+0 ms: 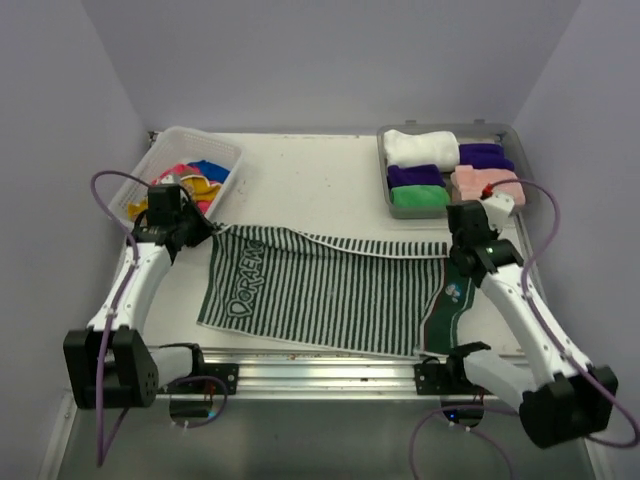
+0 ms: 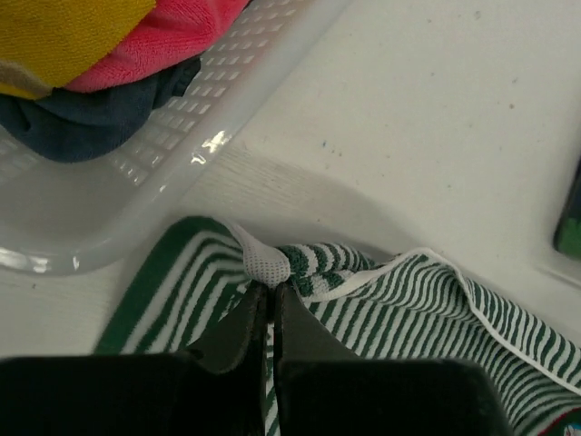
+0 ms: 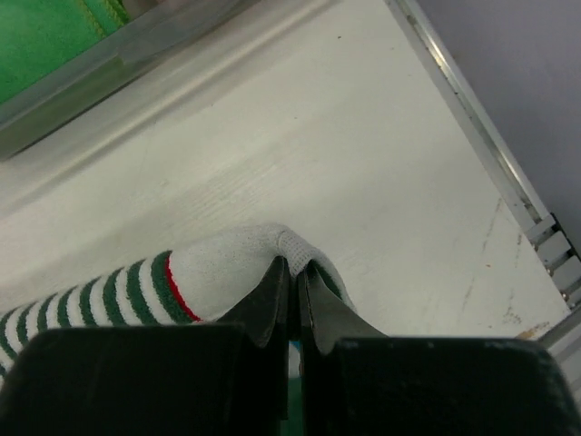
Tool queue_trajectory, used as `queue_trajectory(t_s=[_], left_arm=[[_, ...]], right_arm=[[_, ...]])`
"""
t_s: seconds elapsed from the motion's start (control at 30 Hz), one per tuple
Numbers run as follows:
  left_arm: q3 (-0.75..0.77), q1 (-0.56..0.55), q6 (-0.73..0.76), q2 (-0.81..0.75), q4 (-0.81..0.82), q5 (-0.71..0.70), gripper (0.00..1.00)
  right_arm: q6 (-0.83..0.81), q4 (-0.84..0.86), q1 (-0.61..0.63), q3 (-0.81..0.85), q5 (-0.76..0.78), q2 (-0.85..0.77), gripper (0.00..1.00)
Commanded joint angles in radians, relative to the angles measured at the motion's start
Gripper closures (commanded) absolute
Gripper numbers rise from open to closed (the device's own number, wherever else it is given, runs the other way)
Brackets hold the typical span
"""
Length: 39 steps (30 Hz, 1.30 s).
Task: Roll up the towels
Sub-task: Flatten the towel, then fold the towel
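Note:
A green-and-white striped towel (image 1: 320, 295) lies spread across the table's middle, lettering at its left end. My left gripper (image 1: 205, 232) is shut on its far left corner (image 2: 268, 263), lifted a little beside the basket. The towel's far right corner (image 3: 281, 250) is pinched in my right gripper (image 1: 455, 255), which is shut on the white hem. The far edge (image 2: 436, 272) between them sags slightly. Rolled towels, white (image 1: 420, 148), purple (image 1: 482, 155) and green (image 1: 420, 197) among them, sit in the grey tray (image 1: 385, 180). Loose coloured towels (image 1: 190, 185) fill the white basket (image 1: 230, 150).
The basket wall (image 2: 163, 173) stands just left of my left gripper. The grey tray's rim (image 3: 118, 64) lies just beyond my right gripper. A metal rail (image 1: 320, 375) runs along the near table edge, and the table's right edge (image 3: 481, 136) is close by.

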Motion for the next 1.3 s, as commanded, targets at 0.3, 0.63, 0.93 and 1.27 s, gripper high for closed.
queue_trajectory(t_s=[0.3,0.63,0.93,1.27], left_arm=[[0.226,-0.004,0.046,0.329,0.08,0.0,1.0],[0.294,-0.006,0.066,0.372,0.062,0.039,1.0],[0.283,-0.01,0.066,0.329,0.058,0.069,1.0],[0.165,-0.007,0.066,0.17,-0.086,-0.022,1.0]], right_arm=[[0.0,0.346,-0.094,0.159,-0.059,0.394,1.0],[-0.039,0.376,-0.218,0.249,-0.221,0.411,1.0],[-0.052,0.303,-0.231,0.279,-0.281,0.387,1.0],[0.007,0.085,-0.258,0.072,-0.313,0.176,1.0]])
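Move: Both hands grip the striped towel by its far corners, some 7 cm above the table. Its middle lies about 21 cm back and 34 cm right of the left hand, and about 13 cm back and 37 cm left of the right. The white basket is roughly 14 cm ahead and 10 cm left of the left hand. The grey bin is some 25 cm straight ahead of the right hand, its green towel 16 cm ahead and 10 cm left. Both hands, still pinching the towel's far corners, swoop forward 8–13 cm, dipping and rising, then draw partway back. ##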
